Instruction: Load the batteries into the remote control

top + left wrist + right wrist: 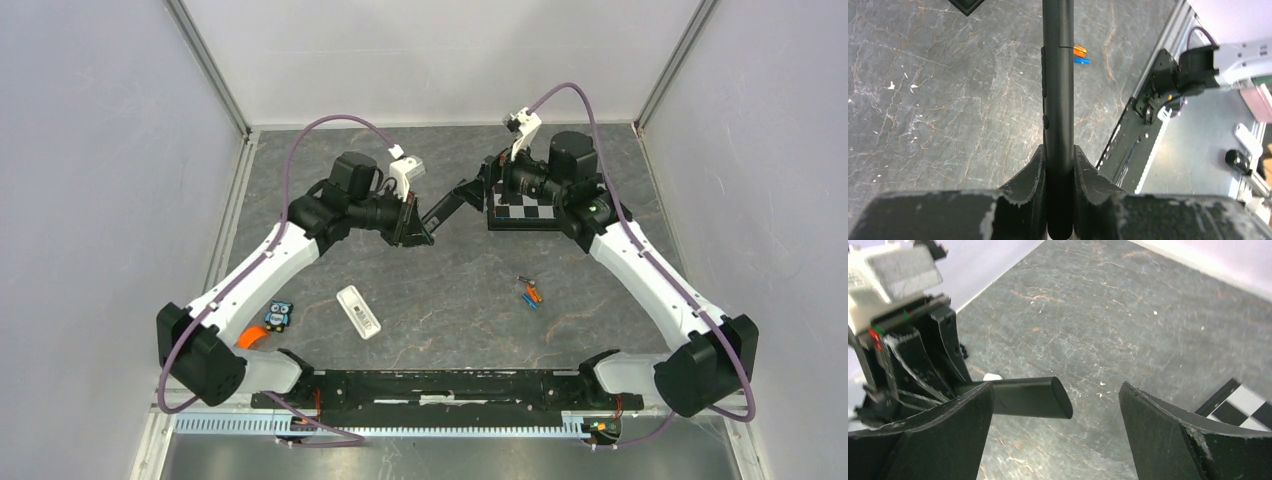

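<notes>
The remote control (pixel 448 207) is a long black bar held in the air between the two arms. My left gripper (pixel 417 233) is shut on one end of it, and the left wrist view shows the remote control (pixel 1058 75) running straight out from the left gripper (pixel 1058 165). My right gripper (pixel 484 186) is open around the remote's free end (pixel 1030 397), with the right gripper (pixel 1055 390) fingers apart and the right finger well off it. The batteries (pixel 528 293) lie on the table ahead of the right arm, orange (pixel 1080 50) beside blue (pixel 1081 60).
A white oblong piece (pixel 359 311) lies on the dark stone-patterned table (pixel 450 300) ahead of the left arm. A small blue figure (pixel 278 316) and an orange item (pixel 250 338) sit by the left base. A checkerboard plate (pixel 525 211) lies under the right wrist. Grey walls enclose three sides.
</notes>
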You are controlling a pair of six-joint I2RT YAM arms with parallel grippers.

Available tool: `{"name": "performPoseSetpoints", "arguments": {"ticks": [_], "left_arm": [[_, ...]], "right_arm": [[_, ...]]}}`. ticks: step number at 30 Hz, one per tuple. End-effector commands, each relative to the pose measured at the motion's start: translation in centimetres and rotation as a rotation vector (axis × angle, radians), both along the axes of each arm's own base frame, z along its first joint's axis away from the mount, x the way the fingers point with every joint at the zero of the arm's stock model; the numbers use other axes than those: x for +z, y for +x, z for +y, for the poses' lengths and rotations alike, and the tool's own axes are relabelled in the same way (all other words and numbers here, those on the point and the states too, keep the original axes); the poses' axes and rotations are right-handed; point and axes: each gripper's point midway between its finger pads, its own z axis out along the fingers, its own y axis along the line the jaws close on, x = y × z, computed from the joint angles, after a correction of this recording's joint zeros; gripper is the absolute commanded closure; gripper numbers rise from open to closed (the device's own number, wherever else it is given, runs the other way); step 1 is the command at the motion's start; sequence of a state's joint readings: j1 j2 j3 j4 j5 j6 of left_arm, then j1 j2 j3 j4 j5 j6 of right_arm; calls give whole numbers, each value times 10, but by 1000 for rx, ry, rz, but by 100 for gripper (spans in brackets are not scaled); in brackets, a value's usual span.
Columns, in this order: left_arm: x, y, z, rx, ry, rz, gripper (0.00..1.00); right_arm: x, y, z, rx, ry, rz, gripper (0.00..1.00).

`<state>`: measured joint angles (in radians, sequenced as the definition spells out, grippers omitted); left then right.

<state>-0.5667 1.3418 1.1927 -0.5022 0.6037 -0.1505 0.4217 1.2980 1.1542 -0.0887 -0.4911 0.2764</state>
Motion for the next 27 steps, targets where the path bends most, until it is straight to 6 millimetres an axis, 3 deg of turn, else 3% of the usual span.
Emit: {"name": "performPoseSetpoints", "arguments": {"ticks": [1,5,11,21,25,27], "left_arm": [[35,-29,13,-150,21,-86,98],[53,-33,20,-177,39,-145,98],[70,-37,27,-213,40,-270,98],[90,-41,24,-258,-38,-427,98],[97,-47,23,-282,-54,-428,98],[100,-52,23,-302,-71,-433,98]], "right_arm": [[28,-24,5,226,-138,-211,2],[46,-49,23,437,-97,-227,2],[44,-91,35,643,-15,-231,11],[52,-117,53,759,16,-251,43],[58,-120,55,783,47,-252,46],[61,-124,55,799,59,-257,42]]}}
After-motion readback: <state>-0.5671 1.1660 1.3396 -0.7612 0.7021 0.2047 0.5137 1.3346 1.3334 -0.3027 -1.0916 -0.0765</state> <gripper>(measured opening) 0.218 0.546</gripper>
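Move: The black remote hangs in the left hand, which grips one end; the remote's middle is about 4 cm ahead, 5 cm right of and 2 cm above that hand. From the open right hand it lies roughly 7 cm back, 7 cm left and 5 cm below. Down on the table, some 30 cm below the right hand, the batteries are about 12 cm back and 13 cm right, the chessboard 9 cm ahead and 19 cm right. The black remote, still pinched in the left hand, is lifted about 7 cm and drawn some 5 cm back and a little left, rolling and turning clockwise on the way. The right hand swings back about 11 cm, also left and up, and turns some 40 degrees counter-clockwise towards the remote's free end, its fingers narrowing from wide open to about half, one on each side; a grip can't be made out. ##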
